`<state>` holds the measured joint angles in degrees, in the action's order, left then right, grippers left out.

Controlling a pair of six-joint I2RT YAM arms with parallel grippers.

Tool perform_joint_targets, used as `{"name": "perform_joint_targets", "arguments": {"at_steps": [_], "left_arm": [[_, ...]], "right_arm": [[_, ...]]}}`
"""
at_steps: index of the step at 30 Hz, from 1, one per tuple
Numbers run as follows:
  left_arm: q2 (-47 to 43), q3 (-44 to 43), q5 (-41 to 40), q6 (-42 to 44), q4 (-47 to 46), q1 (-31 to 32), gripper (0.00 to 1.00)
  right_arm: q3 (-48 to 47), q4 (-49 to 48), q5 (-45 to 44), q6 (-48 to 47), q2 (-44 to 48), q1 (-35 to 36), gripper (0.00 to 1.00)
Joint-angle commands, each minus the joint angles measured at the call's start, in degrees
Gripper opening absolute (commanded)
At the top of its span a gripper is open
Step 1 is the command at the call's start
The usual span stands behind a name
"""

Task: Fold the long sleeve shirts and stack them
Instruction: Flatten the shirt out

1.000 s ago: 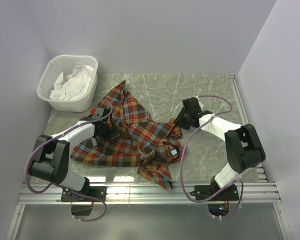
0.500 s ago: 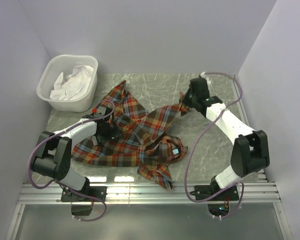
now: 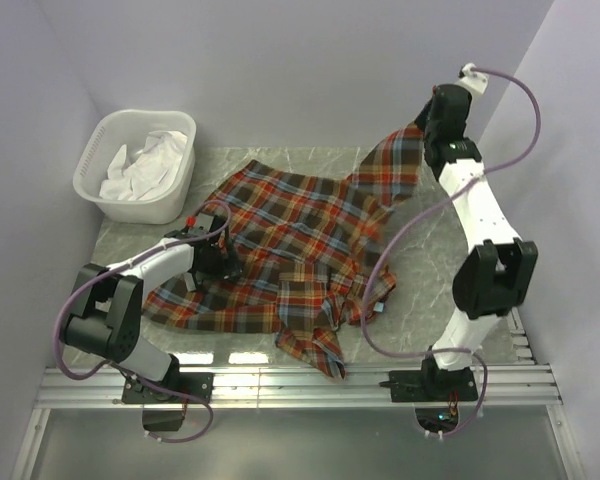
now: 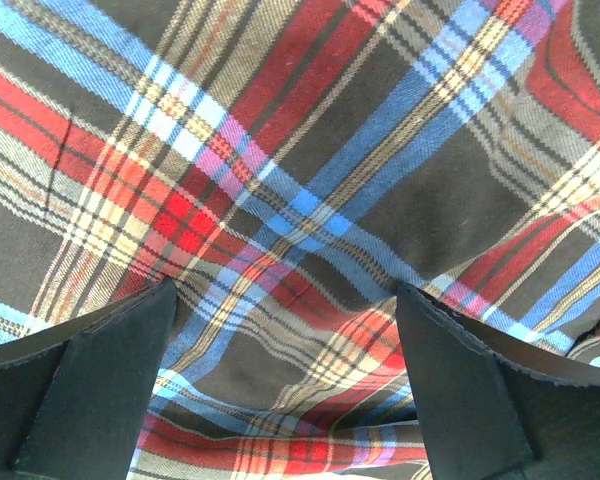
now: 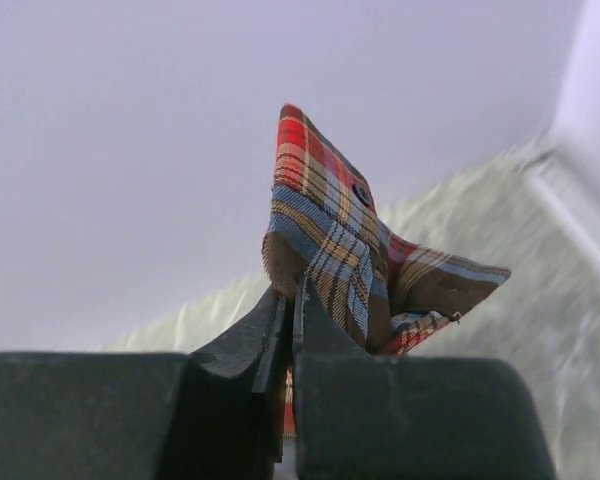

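Observation:
A plaid long sleeve shirt (image 3: 300,240) in red, blue and brown checks lies spread over the middle of the table. My right gripper (image 3: 423,128) is raised at the far right, shut on a corner of the shirt (image 5: 325,235) and holding that part stretched up off the table. My left gripper (image 3: 223,262) rests low on the shirt's left side, open, with its black fingers (image 4: 100,380) wide apart and plaid cloth (image 4: 300,220) filling the view between them.
A white basket (image 3: 100,185) with white cloth in it stands at the back left. The side walls are close on both sides. A metal rail (image 3: 300,385) runs along the near edge.
My right gripper has shut on the shirt's corner and swung up and to the far right, pulling the crumpled shirt out flatter. The left arm has stayed put.

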<state>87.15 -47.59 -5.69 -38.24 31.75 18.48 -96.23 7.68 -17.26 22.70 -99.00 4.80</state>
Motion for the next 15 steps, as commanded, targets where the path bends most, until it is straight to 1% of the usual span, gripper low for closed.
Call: {"name": "perform_joint_targets", "arguments": {"at_steps": [1,2,3,4,5,7,9,10,11,12,13,14,15], "left_arm": [[0.65,3.82,3.76,0.09,1.04,0.24,0.99],[0.30,3.91,4.37,0.18,1.21,0.33,0.99],[-0.49,3.82,4.81,0.27,1.30,0.24,0.99],[-0.84,3.74,5.16,0.44,1.47,0.33,0.99],[-1.37,3.48,6.04,0.53,1.56,0.33,0.99],[-3.12,2.60,7.27,0.80,2.00,0.33,0.99],[-5.57,0.94,6.58,0.54,2.70,0.33,0.99],[-6.46,0.31,6.40,0.79,3.05,0.33,0.99],[-7.34,-0.56,5.96,0.88,3.32,0.33,0.99],[-8.74,-2.75,5.87,0.97,3.58,0.33,0.99],[-9.10,-3.90,5.87,1.32,3.85,0.33,0.99],[-9.37,-5.22,4.13,1.59,3.85,0.33,0.99],[-9.20,-7.75,3.42,1.76,3.67,0.33,0.99]], "right_arm": [[-8.61,-1.44,-11.28,-7.57,-5.56,-0.66,0.13],[-11.85,-0.40,-12.27,-9.23,-6.63,-0.84,0.23],[-14.23,1.09,-13.15,-9.60,-7.77,-1.10,0.38],[-16.60,3.02,-14.72,-9.78,-9.87,-1.19,0.63],[-21.06,7.04,-14.91,-9.95,-10.68,-1.19,0.70],[-24.08,11.19,-13.95,-9.35,-10.95,-0.93,0.79],[-23.84,15.59,-9.22,-7.07,-9.46,-0.49,0.80],[-22.79,16.91,-6.94,-5.84,-6.85,-0.14,0.80],[-19.12,18.75,-1.61,-4.61,-5.25,0.12,0.80],[-16.39,19.29,1.49,-1.37,-3.50,0.99,0.80],[-9.75,19.73,4.22,0.40,0.44,1.61,0.79],[-5.68,19.04,6.77,4.07,2.56,2.14,0.78],[-1.38,18.25,10.97,5.94,6.67,3.89,0.77]]}}
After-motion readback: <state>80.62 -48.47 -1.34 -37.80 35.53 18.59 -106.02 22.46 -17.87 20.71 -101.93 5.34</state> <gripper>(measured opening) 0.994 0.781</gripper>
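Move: The right hand holds the sleeve end high over the table's far right part; the far right spot it is thrown onto lies about 33 cm below it and some 2 cm nearer the base. From this hand, at much the same drop, the shirt's body is about 17 cm back and 28 to the left, and the crumpled near-right part about 35 back and 10 left. From the left hand, that spot lies some 26 cm ahead and 43 to the right. The right hand's closed fingers open and let go of the sleeve end at the far end of a fling, forward and right about 5 cm over the table's far right; the hand then swings back left and towards the base, finishing near its start and tipped slightly down. The wide-open left hand lifts about 3 cm from low over the shirt, drifting slightly right. ##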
